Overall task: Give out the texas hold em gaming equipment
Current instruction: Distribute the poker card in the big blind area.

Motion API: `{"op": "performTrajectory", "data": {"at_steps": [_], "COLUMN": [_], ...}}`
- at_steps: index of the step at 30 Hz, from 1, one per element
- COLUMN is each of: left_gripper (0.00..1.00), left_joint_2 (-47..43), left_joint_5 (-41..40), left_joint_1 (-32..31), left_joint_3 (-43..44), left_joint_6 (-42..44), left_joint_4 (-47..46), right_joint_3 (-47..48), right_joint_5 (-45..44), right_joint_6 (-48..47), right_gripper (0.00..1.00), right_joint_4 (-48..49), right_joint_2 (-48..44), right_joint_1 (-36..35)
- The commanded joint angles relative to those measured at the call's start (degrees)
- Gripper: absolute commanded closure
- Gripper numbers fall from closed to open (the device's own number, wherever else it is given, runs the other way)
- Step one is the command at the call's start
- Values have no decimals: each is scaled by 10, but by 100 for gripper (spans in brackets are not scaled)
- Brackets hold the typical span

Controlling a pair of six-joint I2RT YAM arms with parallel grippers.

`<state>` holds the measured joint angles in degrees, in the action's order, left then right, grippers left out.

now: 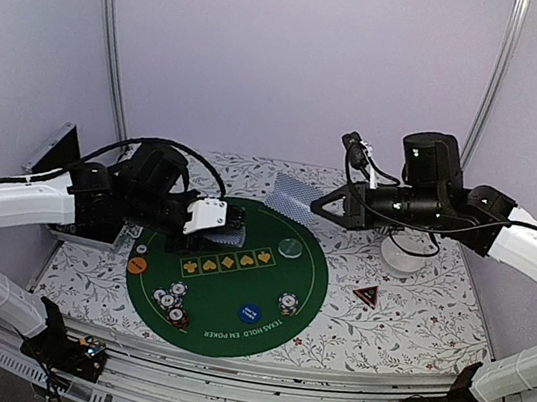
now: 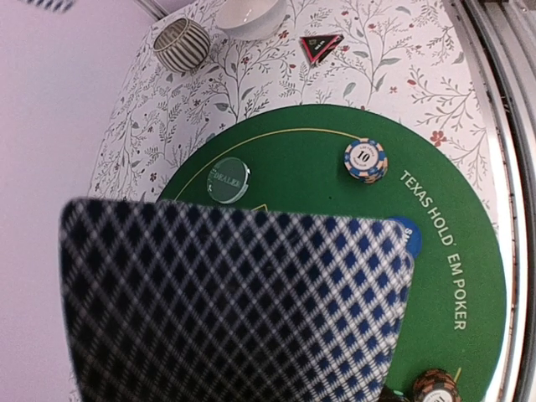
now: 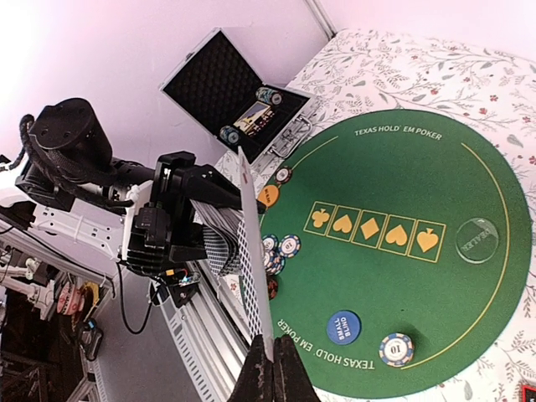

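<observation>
My left gripper [image 1: 233, 222] is shut on a fanned stack of grey-blue-backed playing cards [image 2: 234, 301], which hides its fingers in the left wrist view. My right gripper [image 3: 272, 356] is shut on a single card [image 3: 254, 260], seen edge-on and held upright above the back of the green felt mat [image 1: 227, 342]. On the mat lie a cluster of striped chips [image 1: 171, 300], one chip stack [image 1: 287, 304], a blue button [image 1: 250, 313] and a clear disc [image 1: 289, 248]. An orange button [image 1: 137, 265] sits at the mat's left edge. The red-black triangle marker [image 1: 366, 295] lies right of the mat.
A white bowl [image 1: 404, 254] stands under the right arm and a ribbed grey cup [image 2: 182, 44] beside it. An open aluminium case [image 3: 226, 84] holding chips sits at the table's left. The table's metal rail runs along the near edge.
</observation>
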<state>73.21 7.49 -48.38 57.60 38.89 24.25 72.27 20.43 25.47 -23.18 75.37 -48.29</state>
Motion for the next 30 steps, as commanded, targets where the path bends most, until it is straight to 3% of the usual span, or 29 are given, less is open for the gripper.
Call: {"op": "performTrajectory", "data": {"at_steps": [1,8,23,30], "left_gripper": [59,59,59,59], "left_joint_2": [-3,-14,-65,-75], "left_joint_5": [-13,-53,-126,-119], "left_joint_1": [12,17,25,29], "left_joint_3": [3,0,-12,-15], "left_joint_6": [-28,-79,-167,-167], "left_joint_4": [-17,3,38,38], "right_joint_3": [-20,11,236,248], "right_joint_5": [-19,-30,140,170], "right_joint_6": [-27,-96,-247,-298], "right_gripper": [98,98,98,98], "right_joint_4": [-41,-113,-154,-192], "right_joint_2": [-21,45,345,374], "right_joint_1": [37,66,62,42]}}
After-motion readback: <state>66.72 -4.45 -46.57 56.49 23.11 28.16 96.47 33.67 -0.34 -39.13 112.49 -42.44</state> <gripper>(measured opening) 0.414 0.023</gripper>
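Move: The right gripper pinches one card; the big blind area it is for, by the orange chip, lies about 36 cm to its left, 4 cm ahead and 28 cm below. At that same depth, the printed card squares are some 16 cm left and 9 cm ahead, the chip stacks about 26 cm left and 4 cm back. From the left gripper, the orange chip sits roughly 19 cm left, 2 cm ahead, 17 cm below. Keep the card pinched and bring the right gripper down about 14 cm and forward some 7 cm, first curving a little right, then sweeping back left over the mat towards the orange chip, turning counter-clockwise as it sweeps and dipping its left side. Meanwhile draw the left gripper, still clamping the deck, about 5 cm left and slightly forward and up, turning it some 20 degrees counter-clockwise. ##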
